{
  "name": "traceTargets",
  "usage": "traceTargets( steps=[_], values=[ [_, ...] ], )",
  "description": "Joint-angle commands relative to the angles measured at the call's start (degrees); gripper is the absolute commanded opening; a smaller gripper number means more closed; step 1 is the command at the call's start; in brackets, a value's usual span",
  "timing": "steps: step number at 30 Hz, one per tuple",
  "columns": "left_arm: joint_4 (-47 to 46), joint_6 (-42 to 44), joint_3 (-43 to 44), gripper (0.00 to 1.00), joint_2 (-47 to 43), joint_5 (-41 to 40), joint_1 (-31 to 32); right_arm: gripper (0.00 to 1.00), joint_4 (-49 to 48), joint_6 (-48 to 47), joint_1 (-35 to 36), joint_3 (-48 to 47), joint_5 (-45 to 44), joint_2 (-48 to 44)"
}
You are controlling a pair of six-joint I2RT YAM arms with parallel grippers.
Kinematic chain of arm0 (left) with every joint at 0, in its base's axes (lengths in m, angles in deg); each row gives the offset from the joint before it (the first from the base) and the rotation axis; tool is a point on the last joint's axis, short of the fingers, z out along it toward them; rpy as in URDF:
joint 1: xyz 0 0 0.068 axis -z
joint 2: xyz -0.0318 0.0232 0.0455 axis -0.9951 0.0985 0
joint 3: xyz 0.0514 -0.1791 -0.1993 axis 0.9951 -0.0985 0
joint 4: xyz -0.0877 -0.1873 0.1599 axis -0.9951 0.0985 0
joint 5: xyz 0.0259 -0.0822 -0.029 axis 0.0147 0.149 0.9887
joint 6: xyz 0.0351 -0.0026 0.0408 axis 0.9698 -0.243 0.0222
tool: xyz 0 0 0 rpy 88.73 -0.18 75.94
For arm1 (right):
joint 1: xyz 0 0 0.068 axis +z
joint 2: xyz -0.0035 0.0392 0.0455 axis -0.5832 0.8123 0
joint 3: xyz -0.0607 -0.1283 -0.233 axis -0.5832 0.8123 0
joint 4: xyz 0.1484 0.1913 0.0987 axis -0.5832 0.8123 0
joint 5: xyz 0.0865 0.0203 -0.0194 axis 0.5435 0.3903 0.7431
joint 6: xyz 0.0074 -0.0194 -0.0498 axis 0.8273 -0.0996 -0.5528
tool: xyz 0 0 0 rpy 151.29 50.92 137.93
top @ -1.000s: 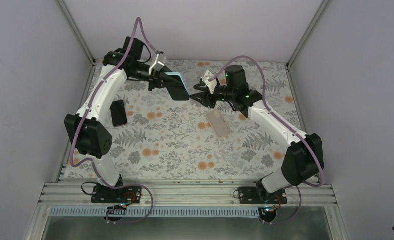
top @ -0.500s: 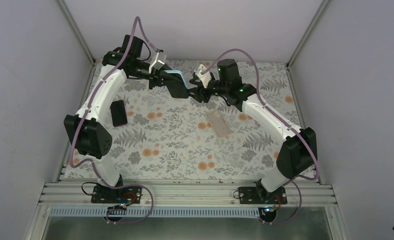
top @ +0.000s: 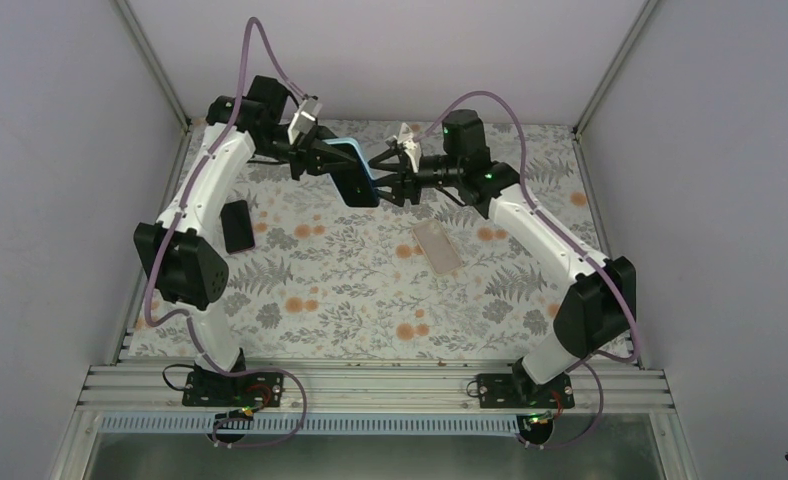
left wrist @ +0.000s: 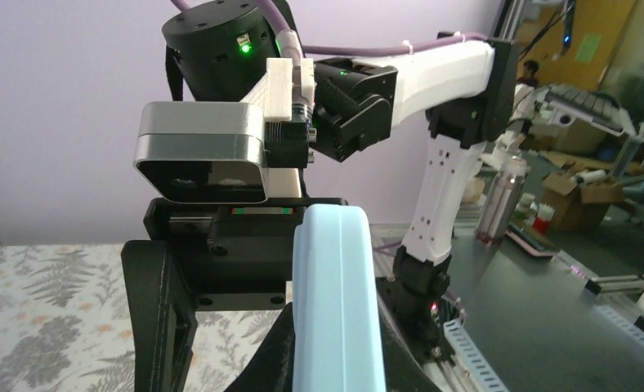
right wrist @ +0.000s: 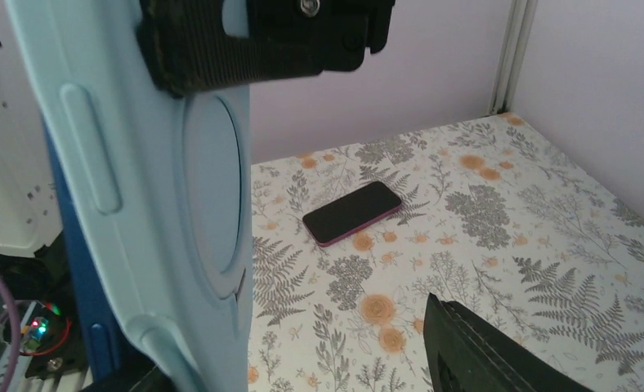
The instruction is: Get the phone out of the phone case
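Note:
A light blue phone case [top: 349, 151] with the dark phone [top: 356, 186] in it hangs in the air over the back of the table. My left gripper [top: 328, 165] is shut on it; in the left wrist view the case's edge [left wrist: 337, 302] stands upright between my fingers. My right gripper [top: 384, 186] faces it from the right, open, its jaws on either side of the case's free end. In the right wrist view the case back [right wrist: 163, 204] fills the left, a strip of dark blue phone [right wrist: 82, 278] shows behind it, and one right finger [right wrist: 482, 351] stands apart.
A second black phone [top: 236, 225] lies flat on the floral table [top: 350, 290] at the left, with a pink rim in the right wrist view [right wrist: 353, 212]. A clear empty case [top: 437, 245] lies right of centre. Frame posts and walls close the back.
My right gripper has moved left up to the held case and opened wider. My left gripper has shifted slightly with the case, still shut on it.

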Motion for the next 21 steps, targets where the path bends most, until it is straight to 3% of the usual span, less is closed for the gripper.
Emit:
traceTargets(
  steps=[1, 4, 8, 10, 11, 14, 17, 21],
  values=[
    [2.67, 6.04, 1.02, 0.02, 4.27, 10.33, 2.56, 0.63, -10.16, 3.24, 5.01, -6.95, 10.38, -3.11],
    [2.67, 6.35, 2.11, 0.02, 4.58, 8.17, 2.87, 0.54, -8.27, 3.92, 5.77, -9.2, 11.71, -1.55],
    [2.59, 5.56, 5.32, 0.03, 4.56, 3.75, 2.26, 0.24, -6.48, 4.77, 5.69, -10.15, 12.7, -0.08],
    [2.58, 5.28, 6.97, 0.23, 3.81, 0.71, 1.22, 0.09, -5.75, 4.31, 4.97, -8.4, 12.4, -1.24],
    [2.58, 5.03, 7.59, 0.38, 3.43, -0.44, 0.6, 0.04, -5.53, 4.56, 4.3, -7.12, 12.55, -2.07],
    [0.93, 3.35, 9.31, 0.7, 1.54, -4.55, -1.69, 0.03, -3.55, 2.86, 2.16, -1.26, 10.83, -5.69],
    [-9.08, -4.97, 7.54, 0.84, -2.41, -12.71, -2.84, 0.03, -0.57, 1.14, -2.52, 1.85, 11.23, -8.23],
    [-33.92, -17.7, -6.14, 0.94, -13.94, -31.69, -2.46, 0.03, 3.83, -1.52, -10.09, 3.61, 13.39, -10.55]
  ],
)
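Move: The phone in its light-blue case is held up off the table, its middle about 2 cm right, 1 cm back and 3 cm below the left hand, which still grips its upper left part. That middle lies some 5 cm left, 2 cm back and 3 cm above the right hand. On the table about 31 cm below the right hand, the clear case lies 12 cm to the right and 2 cm ahead; the other phone is roughly 27 cm left, 9 cm ahead and 37 cm below the left hand. The right hand, its half-open fingers already astride the case's right edge, rises about 2.5 cm while easing back and slightly left, shuts on that edge, then draws some 4 cm to the right with its pinch kept. The left hand lifts a couple of centimetres, opens wide once the right has closed, then eases forward about 2 cm and sinks a little, its wrist tilting 15 degrees or so as its fingers come free of the case. ##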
